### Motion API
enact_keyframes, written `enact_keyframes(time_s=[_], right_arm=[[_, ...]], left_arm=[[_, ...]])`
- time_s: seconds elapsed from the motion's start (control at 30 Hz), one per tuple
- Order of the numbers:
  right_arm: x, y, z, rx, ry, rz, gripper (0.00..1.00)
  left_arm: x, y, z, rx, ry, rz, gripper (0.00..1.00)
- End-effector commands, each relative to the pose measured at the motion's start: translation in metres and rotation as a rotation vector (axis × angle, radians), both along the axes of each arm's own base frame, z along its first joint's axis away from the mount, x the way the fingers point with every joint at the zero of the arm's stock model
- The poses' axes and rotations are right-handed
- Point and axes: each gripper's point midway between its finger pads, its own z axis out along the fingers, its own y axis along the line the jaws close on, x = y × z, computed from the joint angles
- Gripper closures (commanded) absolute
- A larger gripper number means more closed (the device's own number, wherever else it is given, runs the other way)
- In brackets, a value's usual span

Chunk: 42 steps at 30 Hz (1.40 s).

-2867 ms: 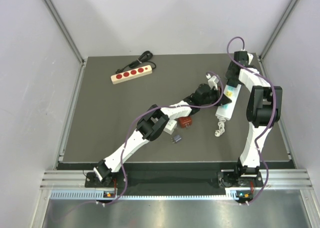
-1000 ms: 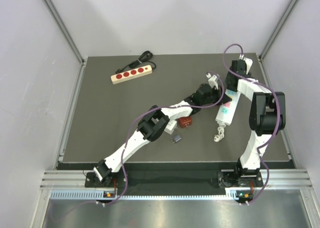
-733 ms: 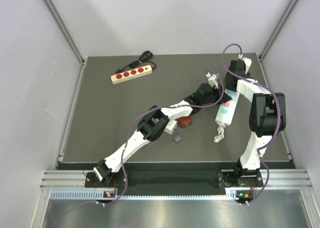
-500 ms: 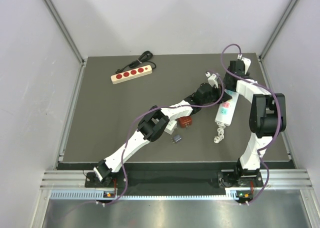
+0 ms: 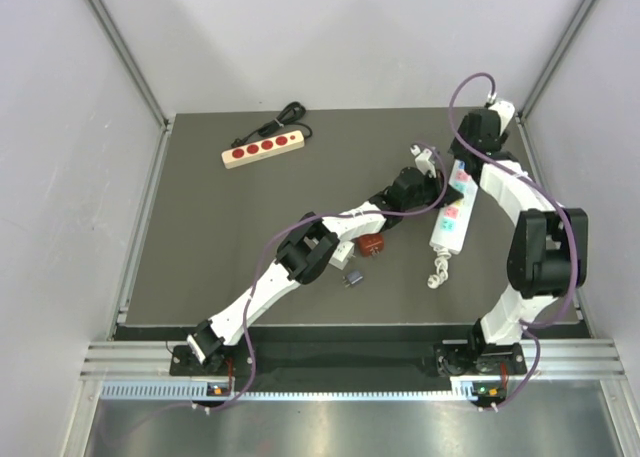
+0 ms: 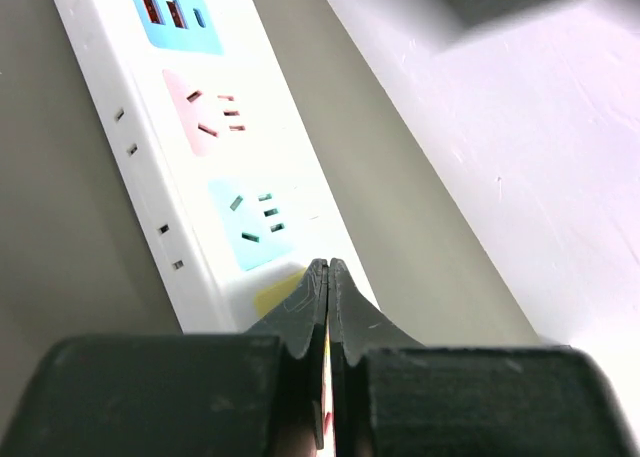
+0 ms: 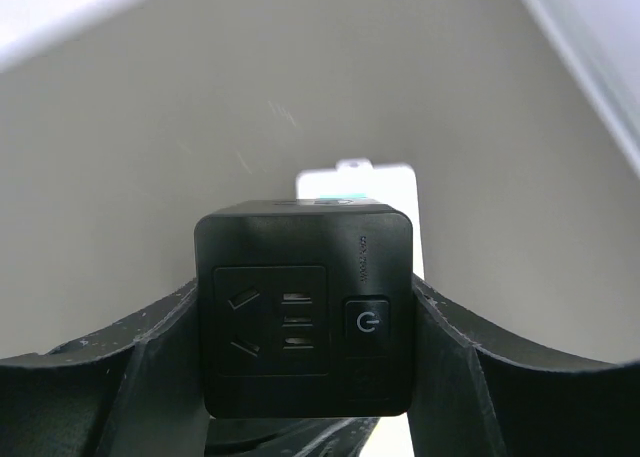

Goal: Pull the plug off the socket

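Note:
The plug is a black cube adapter (image 7: 303,312) with a socket face and a power button. My right gripper (image 7: 305,299) is shut on its two sides and holds it above the mat. Behind it, the far end of the white socket strip (image 7: 400,192) shows. Seen from above, the right gripper (image 5: 469,145) hovers past the far end of the strip (image 5: 452,222). My left gripper (image 6: 328,267) is shut, its tips resting on the strip (image 6: 200,147) by a yellow sticker (image 6: 275,292). From above, the left gripper (image 5: 437,189) sits at the strip's left side.
A wooden power strip with red sockets (image 5: 262,149) and its black plug (image 5: 290,112) lie at the back left. A red-brown object (image 5: 371,244), a white block (image 5: 345,252) and a small grey adapter (image 5: 352,277) sit mid-table. The strip's coiled cord (image 5: 438,272) lies near.
My right gripper has risen and moved toward the far right with the black cube, off the strip's far end. The strip and the left gripper stayed put.

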Motion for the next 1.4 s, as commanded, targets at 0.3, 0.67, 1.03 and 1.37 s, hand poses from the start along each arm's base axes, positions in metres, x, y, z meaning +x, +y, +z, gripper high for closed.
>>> enact_keyframes(time_s=[0.3,0.67,1.03,1.37], right_arm=[[0.010,0.001,0.070,-0.011,-0.212,-0.024,1.00],[0.000,0.001,0.079,-0.010,-0.207,-0.022,1.00],[-0.054,0.017,0.131,0.036,-0.228,0.012,1.00],[-0.119,0.070,0.090,0.104,-0.002,0.310,1.00]], left_arm=[[-0.018,0.023,-0.113,0.237,0.172,-0.009,1.00],[-0.028,0.012,-0.033,0.161,-0.031,-0.110,1.00],[-0.074,0.043,0.112,0.140,-0.413,-0.165,1.00],[-0.164,0.113,0.164,0.117,-0.376,-0.140,1.00]])
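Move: From my left hand, shut and laid across the yellow socket, the power strip's middle is about 3 cm back, level sideways and 3 cm below; the white cord coil is some 19 cm back and 5 cm left. The red adapter lies about 13 cm back and 22 cm left of that hand. From my right hand, already holding the freed black plug, the strip's middle is some 10 cm back, 4 cm left and 13 cm down; the red adapter is 20 cm back, 25 cm left. Keeping my grip on the black plug, I lift it about 5 cm straight up off the strip's far end with my right hand, tipping the fingers slightly up, hold there, then draw back about 10 cm while rising further and edging left. My shut left fingers rest on the strip until then, then slip back towards its cord end and leftward, and swing up and away, tilting some 20 degrees upward. ##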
